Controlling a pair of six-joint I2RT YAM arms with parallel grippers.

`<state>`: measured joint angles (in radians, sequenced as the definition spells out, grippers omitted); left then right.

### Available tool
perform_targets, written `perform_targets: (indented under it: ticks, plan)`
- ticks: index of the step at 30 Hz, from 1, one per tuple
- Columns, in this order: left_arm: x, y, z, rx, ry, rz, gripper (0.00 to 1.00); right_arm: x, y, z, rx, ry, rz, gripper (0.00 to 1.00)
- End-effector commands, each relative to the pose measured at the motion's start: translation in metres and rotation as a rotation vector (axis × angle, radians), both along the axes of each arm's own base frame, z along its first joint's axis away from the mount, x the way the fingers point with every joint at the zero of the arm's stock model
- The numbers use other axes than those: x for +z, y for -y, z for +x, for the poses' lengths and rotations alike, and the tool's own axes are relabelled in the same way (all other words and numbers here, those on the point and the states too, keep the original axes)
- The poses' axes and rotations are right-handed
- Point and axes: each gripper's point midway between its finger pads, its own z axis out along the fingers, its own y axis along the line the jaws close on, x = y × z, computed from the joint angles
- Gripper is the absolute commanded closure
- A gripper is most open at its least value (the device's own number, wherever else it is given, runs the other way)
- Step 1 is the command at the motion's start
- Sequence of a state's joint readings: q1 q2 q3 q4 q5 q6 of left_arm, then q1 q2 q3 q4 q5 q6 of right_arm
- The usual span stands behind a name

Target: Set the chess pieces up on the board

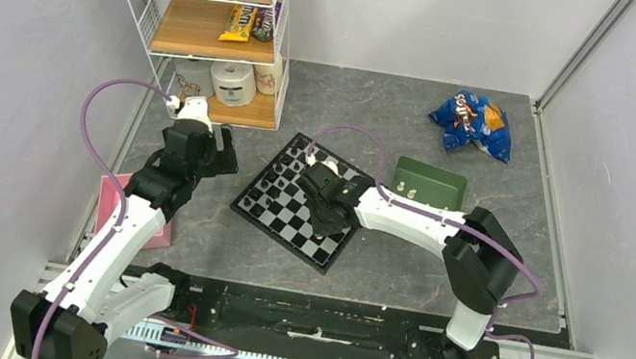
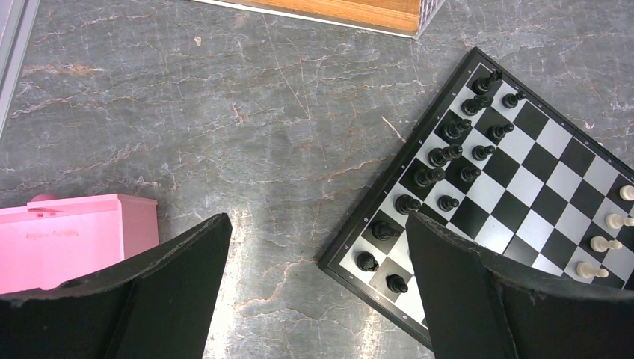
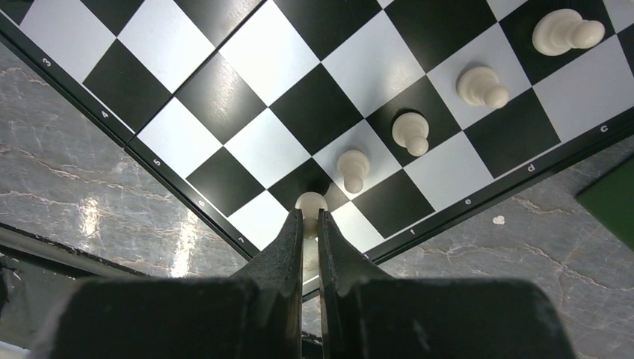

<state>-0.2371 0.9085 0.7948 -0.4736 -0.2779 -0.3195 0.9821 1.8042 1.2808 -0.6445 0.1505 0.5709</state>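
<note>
The board (image 1: 274, 216) lies tilted mid-table, with black pieces along its left side. My right gripper (image 3: 309, 217) is shut on a cream-white pawn (image 3: 310, 202), low over a black square near the board's lettered edge. That square is at the end of a row of several white chess pieces (image 3: 410, 131). I cannot tell whether the pawn touches the board (image 3: 247, 60). In the top view the right gripper (image 1: 327, 220) is over the board's right half. My left gripper (image 2: 317, 224) hangs open and empty over bare table left of the board (image 2: 523, 187); in the top view the left gripper (image 1: 226, 152) is beside the shelf.
A green tray (image 1: 437, 175) to the right of the board holds a few white pieces. A blue snack bag (image 1: 472, 122) lies at the back right. A wire shelf rack (image 1: 205, 14) stands at the back left. A pink box (image 2: 75, 232) sits by the left arm.
</note>
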Motion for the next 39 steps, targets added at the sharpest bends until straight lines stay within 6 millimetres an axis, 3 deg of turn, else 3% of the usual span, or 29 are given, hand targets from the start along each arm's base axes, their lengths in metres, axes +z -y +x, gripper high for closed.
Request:
perform_targets:
  ticks: [1,19,26,32,39]
  plan:
    - [0.005,-0.001,0.001,-0.013,0.023,0.011,0.05,0.010,-0.013,0.007,0.020,0.025,0.026,1.00]
    - [0.004,-0.001,0.002,-0.012,0.020,0.014,0.06,0.002,-0.017,0.005,0.038,0.000,0.019,1.00]
    - [0.003,-0.001,0.002,-0.014,0.019,0.012,0.05,0.005,-0.017,0.005,0.042,0.004,0.024,0.89]
    - [0.004,0.000,0.002,-0.015,0.019,0.011,0.06,0.016,-0.022,0.006,0.052,0.011,0.051,0.61]
    - [0.004,-0.001,0.002,-0.014,0.020,0.013,0.05,0.066,-0.031,0.011,0.084,0.070,0.133,0.24]
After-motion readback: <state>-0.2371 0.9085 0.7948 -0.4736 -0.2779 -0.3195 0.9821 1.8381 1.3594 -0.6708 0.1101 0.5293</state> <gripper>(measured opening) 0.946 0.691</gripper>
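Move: The right hand already holds a white pawn just over its dark square, which lies straight beneath the fingers, some 3 cm down. The nearest standing white pawn is about 2 cm ahead and 1 cm right of the hand, the next one 4 cm ahead and 2 cm right; the green tray lies some 14 cm ahead and 20 cm right. From the idle left hand that square is roughly 8 cm back, 23 cm right and 16 cm below. The right hand eases the held white pawn down about 1 cm, almost straight, onto the dark square at the near end of the white pawn row, its fingers still closed and the wrist practically unchanged, and lingers there. Only late on do the fingers spread well apart and let go of the pawn, the hand then lifting some 2 cm off it and drifting about 1 cm to the left. ##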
